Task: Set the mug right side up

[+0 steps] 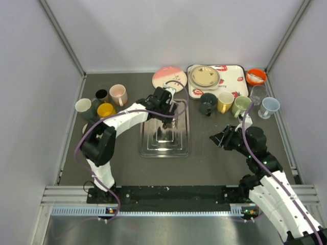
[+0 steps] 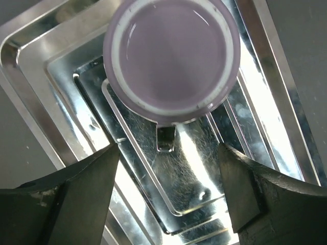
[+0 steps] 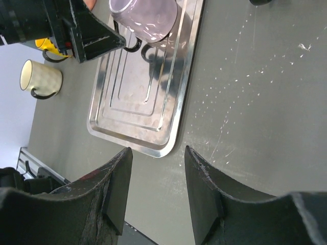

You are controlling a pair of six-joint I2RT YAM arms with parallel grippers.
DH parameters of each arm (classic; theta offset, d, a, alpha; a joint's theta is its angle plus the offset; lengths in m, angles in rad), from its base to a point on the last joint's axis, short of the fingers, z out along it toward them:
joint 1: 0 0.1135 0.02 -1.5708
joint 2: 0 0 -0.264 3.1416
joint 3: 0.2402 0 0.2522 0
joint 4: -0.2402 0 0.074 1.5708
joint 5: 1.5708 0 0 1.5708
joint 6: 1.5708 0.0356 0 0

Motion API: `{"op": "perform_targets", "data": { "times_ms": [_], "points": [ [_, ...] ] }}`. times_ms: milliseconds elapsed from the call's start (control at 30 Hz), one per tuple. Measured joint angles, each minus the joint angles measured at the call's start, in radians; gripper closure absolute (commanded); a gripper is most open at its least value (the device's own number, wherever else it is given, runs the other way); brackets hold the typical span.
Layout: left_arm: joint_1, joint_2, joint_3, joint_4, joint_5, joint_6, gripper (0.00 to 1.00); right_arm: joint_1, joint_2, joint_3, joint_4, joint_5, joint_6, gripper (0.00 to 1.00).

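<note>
A lavender mug (image 2: 172,53) stands upside down at the far end of the steel tray (image 2: 46,97), its pale-ringed base facing the left wrist camera. Its dark handle (image 2: 166,138) points back at my left gripper (image 2: 168,149). That gripper is open, a finger on each side just short of the mug, touching nothing. In the right wrist view the mug (image 3: 148,18) sits by the tray's far right edge. From above, my left gripper (image 1: 168,113) covers most of it. My right gripper (image 1: 219,138) hangs open and empty over the table, right of the tray (image 1: 164,145).
Cream (image 1: 83,105), black (image 1: 101,95), yellow (image 1: 106,109) and pink (image 1: 118,93) mugs cluster at the left. At the back are a pink plate (image 1: 166,76), a strawberry tray (image 1: 225,71), several mugs (image 1: 225,101) and an orange bowl (image 1: 255,76).
</note>
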Motion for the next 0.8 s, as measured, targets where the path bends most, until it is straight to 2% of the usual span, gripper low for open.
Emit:
{"op": "perform_targets", "data": {
  "times_ms": [367,633,800],
  "points": [
    [0.001,0.131,0.198,-0.073,-0.032,0.040,0.33,0.000,0.047,0.014,0.002,0.001,-0.024,0.54],
    [0.005,0.147,0.207,-0.098,-0.026,0.050,0.47,0.000,0.048,0.018,0.001,0.002,-0.032,0.55],
    [0.010,0.157,0.207,-0.103,-0.011,0.058,0.46,0.000,0.048,0.018,0.001,0.002,-0.032,0.55]
  ]
}}
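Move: The upside-down purple mug stands in the metal tray, its middle roughly 7 cm ahead of the left hand, 4 cm to its right and 3 cm lower, handle turned towards the fingers. The tray's centre is about 4 cm behind and 4 cm left of the mug; the dark green mug stands 17 cm to its right and 4 cm farther out, the pink plate 19 cm beyond it. From the right hand, the purple mug is some 13 cm ahead, 22 cm left, 9 cm lower. Bring the left gripper about 3 cm forward and a touch to the right, up to the purple mug, so the fingertips straddle its handle. Then hold that reach and sink about 1 cm, narrowing the fingers throughout from wide open to roughly half open, without shutting on the handle yet. ##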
